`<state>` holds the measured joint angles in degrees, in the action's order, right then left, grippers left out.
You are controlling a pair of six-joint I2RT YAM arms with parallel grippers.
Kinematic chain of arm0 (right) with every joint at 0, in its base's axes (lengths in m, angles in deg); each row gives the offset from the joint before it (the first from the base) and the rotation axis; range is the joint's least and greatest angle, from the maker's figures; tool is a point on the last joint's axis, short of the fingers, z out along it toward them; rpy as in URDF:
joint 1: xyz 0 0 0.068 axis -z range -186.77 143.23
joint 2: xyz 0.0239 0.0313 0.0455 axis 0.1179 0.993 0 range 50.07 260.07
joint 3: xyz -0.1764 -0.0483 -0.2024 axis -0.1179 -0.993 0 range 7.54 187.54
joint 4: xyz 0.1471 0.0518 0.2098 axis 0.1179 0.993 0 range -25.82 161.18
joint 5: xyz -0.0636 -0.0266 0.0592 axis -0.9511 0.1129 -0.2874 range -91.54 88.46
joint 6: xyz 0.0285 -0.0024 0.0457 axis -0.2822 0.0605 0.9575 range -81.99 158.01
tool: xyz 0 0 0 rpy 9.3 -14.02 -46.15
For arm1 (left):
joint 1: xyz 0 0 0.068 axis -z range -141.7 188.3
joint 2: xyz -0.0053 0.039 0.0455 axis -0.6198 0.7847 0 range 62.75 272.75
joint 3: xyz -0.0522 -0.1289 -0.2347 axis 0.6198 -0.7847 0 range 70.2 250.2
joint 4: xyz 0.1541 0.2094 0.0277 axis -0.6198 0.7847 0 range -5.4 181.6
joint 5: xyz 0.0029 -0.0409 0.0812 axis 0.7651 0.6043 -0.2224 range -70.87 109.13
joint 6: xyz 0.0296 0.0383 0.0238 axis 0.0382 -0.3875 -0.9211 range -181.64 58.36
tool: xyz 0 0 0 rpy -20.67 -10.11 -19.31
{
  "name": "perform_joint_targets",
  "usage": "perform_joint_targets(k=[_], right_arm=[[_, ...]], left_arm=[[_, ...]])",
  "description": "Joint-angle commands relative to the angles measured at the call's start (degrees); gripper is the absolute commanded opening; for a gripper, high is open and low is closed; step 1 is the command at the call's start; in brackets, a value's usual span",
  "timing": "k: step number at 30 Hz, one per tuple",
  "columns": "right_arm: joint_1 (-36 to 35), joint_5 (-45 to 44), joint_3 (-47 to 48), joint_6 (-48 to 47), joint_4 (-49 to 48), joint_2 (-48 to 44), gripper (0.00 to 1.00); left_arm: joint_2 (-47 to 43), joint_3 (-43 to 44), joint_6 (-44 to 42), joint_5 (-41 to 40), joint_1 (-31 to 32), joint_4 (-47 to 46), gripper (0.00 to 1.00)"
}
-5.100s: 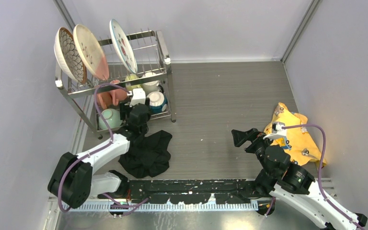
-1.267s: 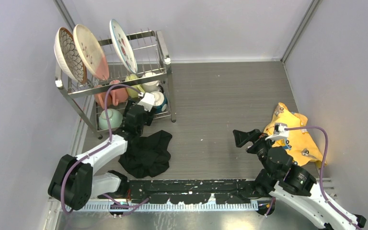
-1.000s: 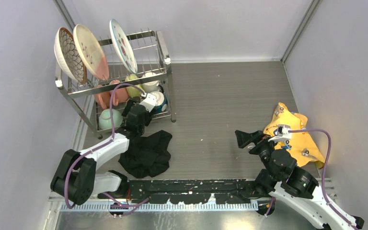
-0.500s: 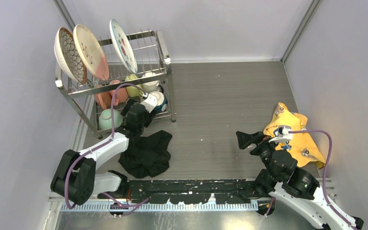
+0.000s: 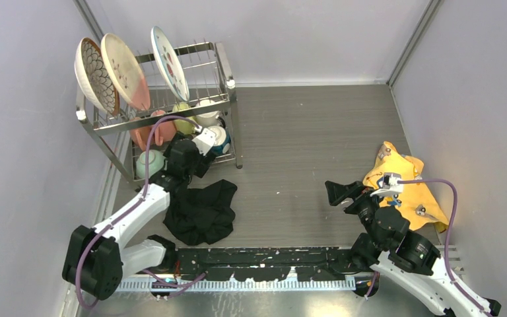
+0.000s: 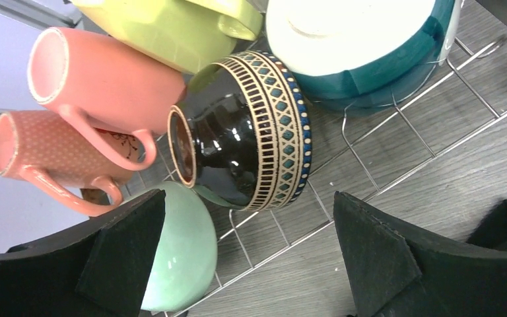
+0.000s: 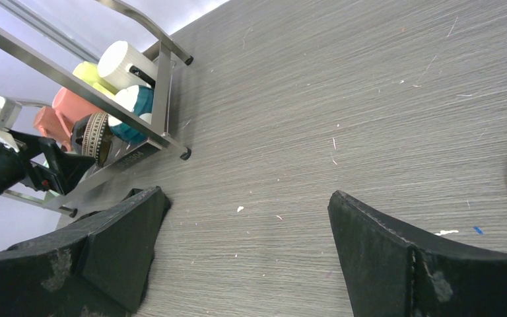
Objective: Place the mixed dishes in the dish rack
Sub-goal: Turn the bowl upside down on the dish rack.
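Note:
The silver dish rack (image 5: 223, 74) stands at the back left. Three patterned plates (image 5: 125, 69) lean upright on its top tier. On the lower tier lie two pink mugs (image 6: 99, 86), a yellow mug (image 6: 165, 26), a white mug (image 5: 206, 111), a blue bowl (image 6: 370, 59), a mint-green bowl (image 6: 178, 251) and a brown bowl (image 6: 251, 132) on its side. My left gripper (image 6: 247, 201) is open at the lower tier's front edge. The brown bowl lies just ahead of its fingers and is not gripped. My right gripper (image 7: 247, 195) hangs open over bare table, holding nothing.
A black cloth (image 5: 201, 208) lies crumpled on the table under the left arm, in front of the rack. A yellow cloth (image 5: 406, 185) lies at the right, beside the right arm. Grey walls close in on the left, back and right.
My left gripper has opened wider and drawn back a little from the brown bowl, which stays on the lower tier. The right arm has barely moved.

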<state>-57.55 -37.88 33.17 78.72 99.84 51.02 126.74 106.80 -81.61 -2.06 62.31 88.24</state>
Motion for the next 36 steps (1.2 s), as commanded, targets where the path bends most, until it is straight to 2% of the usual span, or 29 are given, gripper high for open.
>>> perform_joint_targets(k=[1,10,18,28,31,36], right_arm=[[-0.2,-0.4,2.3,-0.2,-0.1,-0.6,1.0],[-0.3,-0.2,2.5,0.2,0.5,-0.5,1.0],[-0.3,-0.5,2.5,0.3,0.6,-0.5,1.0],[-0.3,-0.6,2.6,0.5,0.9,-0.6,1.0],[-0.3,-0.6,2.5,0.5,0.9,-0.5,0.99],[-0.2,-0.4,2.7,0.6,1.1,-0.6,1.0]], left_arm=[[-1.7,-0.2,-3.4,-0.8,-0.5,-0.9,0.99],[4.0,-0.4,-4.9,-0.9,-1.6,-5.3,0.9],[7.0,-0.6,-7.9,-1.1,-2.4,-9.9,0.87],[7.1,-0.3,-8.6,4.3,-2.5,-8.1,0.64],[7.5,0.0,-8.4,4.1,-2.3,-6.8,0.6],[8.1,0.1,-8.8,1.8,-1.5,-6.5,0.47]])
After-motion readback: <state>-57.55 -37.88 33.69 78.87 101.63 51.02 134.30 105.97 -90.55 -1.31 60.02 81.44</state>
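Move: Just ahead of the left hand's open fingers, about 4 cm forward, 1 cm to its left and 3 cm below, lies the black patterned bowl on its side on the lower rack shelf. The mint bowl sits level ahead-wise, some 11 cm left; the teal bowl is 7 cm ahead and 8 cm right; the pink mug about 11 cm ahead and 7 cm left. From the right hand, the patterned bowl is roughly 16 cm ahead, 43 cm left. Reaching back onto the patterned bowl, the left hand lifts barely half a centimetre, then sinks about 3 cm while easing 2 cm forward and slightly left, rolling its left side up some 10 degrees. The spread fingers straddle the bowl and close partway, pinching it from both sides between the pads; the hand then stays there, squeezing. ##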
